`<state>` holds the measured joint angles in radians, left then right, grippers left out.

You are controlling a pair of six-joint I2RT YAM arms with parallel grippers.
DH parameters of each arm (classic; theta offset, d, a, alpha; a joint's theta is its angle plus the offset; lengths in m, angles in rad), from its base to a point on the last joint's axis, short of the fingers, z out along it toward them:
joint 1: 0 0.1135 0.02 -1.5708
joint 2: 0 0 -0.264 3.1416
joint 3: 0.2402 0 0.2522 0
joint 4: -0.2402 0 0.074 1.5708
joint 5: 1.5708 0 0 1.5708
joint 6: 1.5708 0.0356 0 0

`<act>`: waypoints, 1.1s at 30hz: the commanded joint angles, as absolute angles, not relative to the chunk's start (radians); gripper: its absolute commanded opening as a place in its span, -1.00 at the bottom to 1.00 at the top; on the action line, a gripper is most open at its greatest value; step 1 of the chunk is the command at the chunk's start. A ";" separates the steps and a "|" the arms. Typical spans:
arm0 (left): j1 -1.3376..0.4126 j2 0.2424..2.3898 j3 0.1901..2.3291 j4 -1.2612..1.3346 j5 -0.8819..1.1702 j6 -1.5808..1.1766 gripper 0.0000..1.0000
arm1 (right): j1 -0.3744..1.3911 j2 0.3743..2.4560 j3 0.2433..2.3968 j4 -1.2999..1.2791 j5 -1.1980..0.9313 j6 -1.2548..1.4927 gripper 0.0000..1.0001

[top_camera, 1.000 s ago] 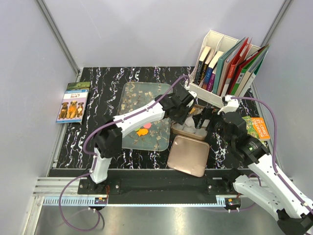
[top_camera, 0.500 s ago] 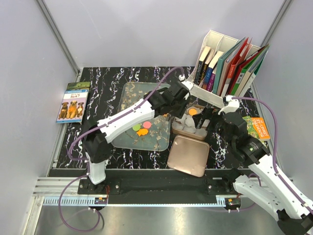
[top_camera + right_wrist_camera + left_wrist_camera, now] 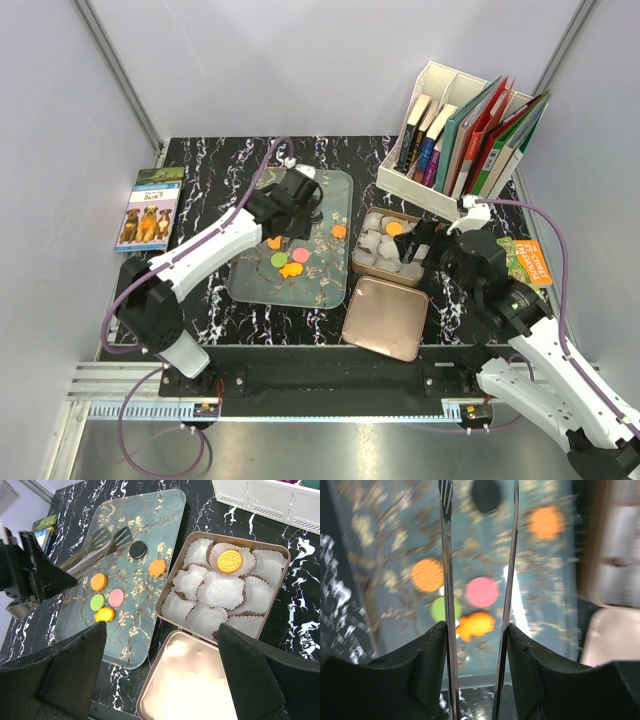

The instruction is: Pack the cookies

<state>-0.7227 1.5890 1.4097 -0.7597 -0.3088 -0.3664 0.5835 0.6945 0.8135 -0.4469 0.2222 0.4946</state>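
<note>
Several cookies lie on the flowered tray point(image 3: 150, 510): black point(image 3: 137, 549), orange flower point(image 3: 157, 568), round orange point(image 3: 98, 582), green point(image 3: 97, 602), pink point(image 3: 116, 597) and yellow-orange. One orange cookie point(image 3: 229, 561) sits in a paper cup in the open tin point(image 3: 167, 586). My left gripper point(image 3: 476, 635) is shut on metal tongs point(image 3: 445, 555), held over the tray; the tongs are open and empty, tips beside the black cookie point(image 3: 486, 494). My right gripper point(image 3: 161, 630) is open and empty above the open tin.
A white rack of books point(image 3: 462, 135) stands behind the tin. A dog book point(image 3: 149, 209) lies at the table's left edge, and an orange-green booklet point(image 3: 527, 260) at the right. The tin's other paper cups point(image 3: 220, 592) hold nothing.
My left arm has swung left with the tongs, from over the tin back over the tray. An orange cookie now lies in a tin cup. The right arm has not moved.
</note>
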 commanded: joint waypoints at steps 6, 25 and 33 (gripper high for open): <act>-0.657 1.551 1.347 -0.680 -0.295 -0.385 0.29 | 0.587 0.687 0.801 -0.407 0.216 0.502 1.00; -0.698 1.597 1.227 -0.614 -0.325 -0.468 0.54 | 0.586 0.721 0.787 -0.371 0.206 0.503 1.00; -0.715 1.609 1.078 -0.457 -0.354 -0.525 0.98 | 0.586 0.735 0.775 -0.354 0.198 0.502 1.00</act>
<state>-0.7177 1.6035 1.0847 -0.5762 -0.3164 -0.4973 0.5835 0.7414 0.7734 -0.4084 0.2138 0.4988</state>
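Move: The left hand, still holding the tongs, hangs about 15 cm above the tray. Almost under it lies the pink cookie, 1 cm back and 2 cm right; the fish cookie is about 5 cm back and 1 cm left, the green cookie 2 cm back and 4 cm left, the black cookie 10 cm ahead and 6 cm right. From the right hand the pink cookie lies some 25 cm left, 7 cm ahead and 24 cm below. Down above all, about 10 cm: the left hand first finishes its swing left with a small dip and hovers, easing slightly right, then sinks quickly and draws back some 4 cm towards the pink and fish cookies. Its fingers spread from half to fully open, letting go of the tongs. The empty right hand lowers about 2 cm. ##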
